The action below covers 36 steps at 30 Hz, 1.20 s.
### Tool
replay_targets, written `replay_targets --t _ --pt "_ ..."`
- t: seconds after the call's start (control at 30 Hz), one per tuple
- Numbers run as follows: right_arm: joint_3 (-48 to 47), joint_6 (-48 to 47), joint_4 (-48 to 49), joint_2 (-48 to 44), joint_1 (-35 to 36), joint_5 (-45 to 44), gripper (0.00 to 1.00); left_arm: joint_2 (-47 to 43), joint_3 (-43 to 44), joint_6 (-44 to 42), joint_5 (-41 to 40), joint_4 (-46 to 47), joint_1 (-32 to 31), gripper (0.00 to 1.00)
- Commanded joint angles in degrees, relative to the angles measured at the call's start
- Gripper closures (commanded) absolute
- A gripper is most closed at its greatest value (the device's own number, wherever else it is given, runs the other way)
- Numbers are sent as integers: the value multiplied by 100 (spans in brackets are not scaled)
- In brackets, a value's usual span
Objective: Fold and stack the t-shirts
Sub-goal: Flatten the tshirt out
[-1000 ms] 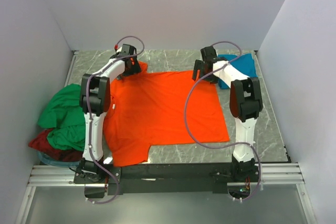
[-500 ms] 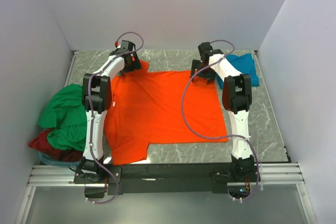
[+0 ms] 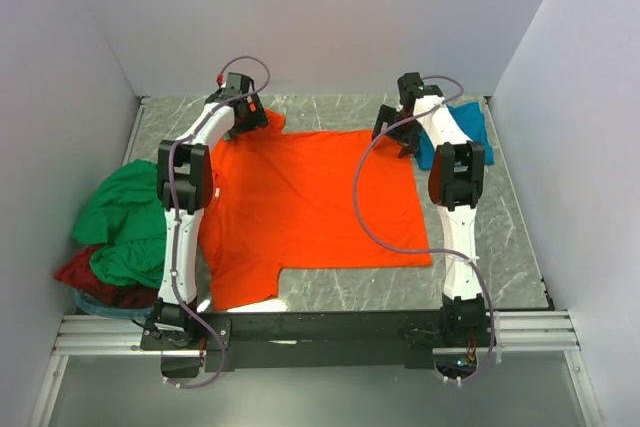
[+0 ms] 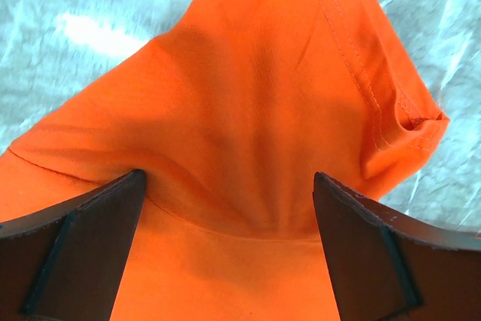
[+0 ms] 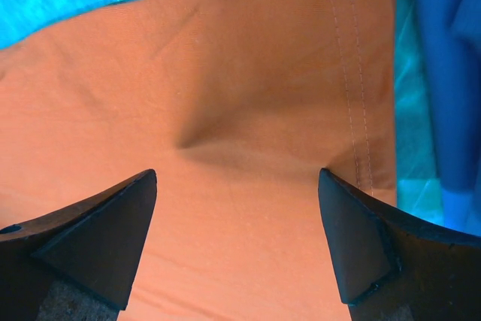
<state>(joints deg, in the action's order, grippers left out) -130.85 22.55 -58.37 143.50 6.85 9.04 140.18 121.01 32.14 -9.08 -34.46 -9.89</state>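
Note:
A bright orange t-shirt (image 3: 310,202) lies spread flat on the marble table (image 3: 500,247). My left gripper (image 3: 246,119) is over its far left sleeve, open, and the sleeve cloth (image 4: 248,110) is bunched between the fingertips (image 4: 90,231). At the shirt's far right corner my right gripper (image 3: 396,137) is also open, straddling a small pucker of orange cloth (image 5: 225,140) beside the stitched hem (image 5: 359,110). A teal blue t-shirt (image 3: 462,125) (image 5: 440,65) lies just right of that corner. Green (image 3: 125,217) and dark red (image 3: 85,272) t-shirts are heaped at the left edge.
White walls close the table on three sides. A metal rail (image 3: 320,329) with both arm bases runs along the near edge. The heap at the left overhangs the table's side. Bare marble shows beyond the orange shirt's far edge and to its right.
The orange shirt has slid slightly toward the far wall, its near edge now farther from the rail. The right gripper shifted a little right; the left stayed at the sleeve.

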Motion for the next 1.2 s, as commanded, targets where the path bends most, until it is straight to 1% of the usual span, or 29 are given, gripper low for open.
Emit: replay_targets --t 0.0,0.17,0.37,0.47,0.53,0.57,0.63,0.67,0.7,0.73,0.77,0.8,0.83,0.87,0.9,0.93,0.97,1.0,1.03,1.07,1.1,1.13,1.17 --pt "-248 -3 123 240 -140 283 6 360 256 -32 310 132 66 0" --pt "-345 -22 335 257 -149 248 7 633 598 -32 547 220 128 1" --pt "-556 -5 563 258 -167 257 4 713 897 -24 715 317 189 0" --pt "-574 -83 677 -58 -158 265 3 354 1029 -50 785 326 198 1" --pt "-530 -136 722 -479 -132 221 3 116 1100 -76 733 256 198 1" --pt "-408 -171 748 -655 -114 143 3 -224 1083 -85 706 160 198 1" --pt "-127 -180 870 -1322 -26 98 3 -691 899 -41 723 89 189 1" --pt "414 -180 967 -1594 -9 116 2 -1268 498 -24 758 88 172 0" --pt "776 -163 1072 -2224 61 124 2 -1604 189 89 750 114 154 1" --pt "1180 -137 1386 -2578 114 107 2 -1973 -554 160 654 149 128 0" --pt "2072 -58 1590 -3321 167 -32 2 -2760 -987 222 627 298 58 1" --pt "2551 4 1801 -3711 228 -216 2 -3177 -1462 388 566 386 14 0" --pt "3025 48 2177 -4116 385 -418 2 -3616 -2450 511 391 465 -56 1" --pt "3926 144 2337 -4520 465 -638 2 -4456 -2964 626 320 545 -213 1" --pt "4405 223 2478 -5298 536 -997 2 -4891 -3465 975 215 598 -319 0" --pt "4836 328 2714 -5706 632 -1096 2 -5304 -4419 1170 118 624 -442 0" --pt "5737 573 2882 -6476 659 -1149 2 -6082 -4907 1337 -83 677 -757 0" --pt "6207 671 3075 -6884 660 -1115 2 -6464 -5329 1722 -128 642 -917 1" --pt "6638 759 3364 -7288 660 -1150 2 -6816 -6108 1908 -146 625 -1066 1" --pt "7364 917 3498 -7989 651 -1237 2 -7446 -6464 2101 -216 590 -1398 0" --pt "7694 970 3621 -8318 651 -1290 2 -7731 -6798 2538 -243 528 -1558 1" --pt "7958 1023 3761 -8625 659 -1378 2 -8003 -7402 2725 -278 467 -1725 0" --pt "8387 1128 3789 -9177 660 -1500 2 -8450 -7669 2910 -200 458 -2023 1"
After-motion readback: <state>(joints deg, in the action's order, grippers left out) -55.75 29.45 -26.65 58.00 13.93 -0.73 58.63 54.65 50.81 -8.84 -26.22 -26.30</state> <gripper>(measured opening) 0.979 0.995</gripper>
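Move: Both open grippers stand low over the far end of the orange t-shirt, whose middle lies about 21 cm back and 10 cm right of the left hand, some 15 cm back and 13 cm left of the right hand. The shirt's far-left flap reaches some 3 cm ahead and 3 cm right of the left hand. The far-right corner is roughly 4 cm ahead and 3 cm right of the right hand, with the blue folded shirt about 10 cm right, 2 cm ahead. Fingertips of both open grippers, resting on the orange cloth near its far edge, push it forward along the table about 3 to 4 cm. Both hands then lift off and sweep back over the shirt, rising about 20 cm: the left draws back nearly 30 cm and also to its right, the right about 20 cm, its fingers tipping up some 40 degrees. ##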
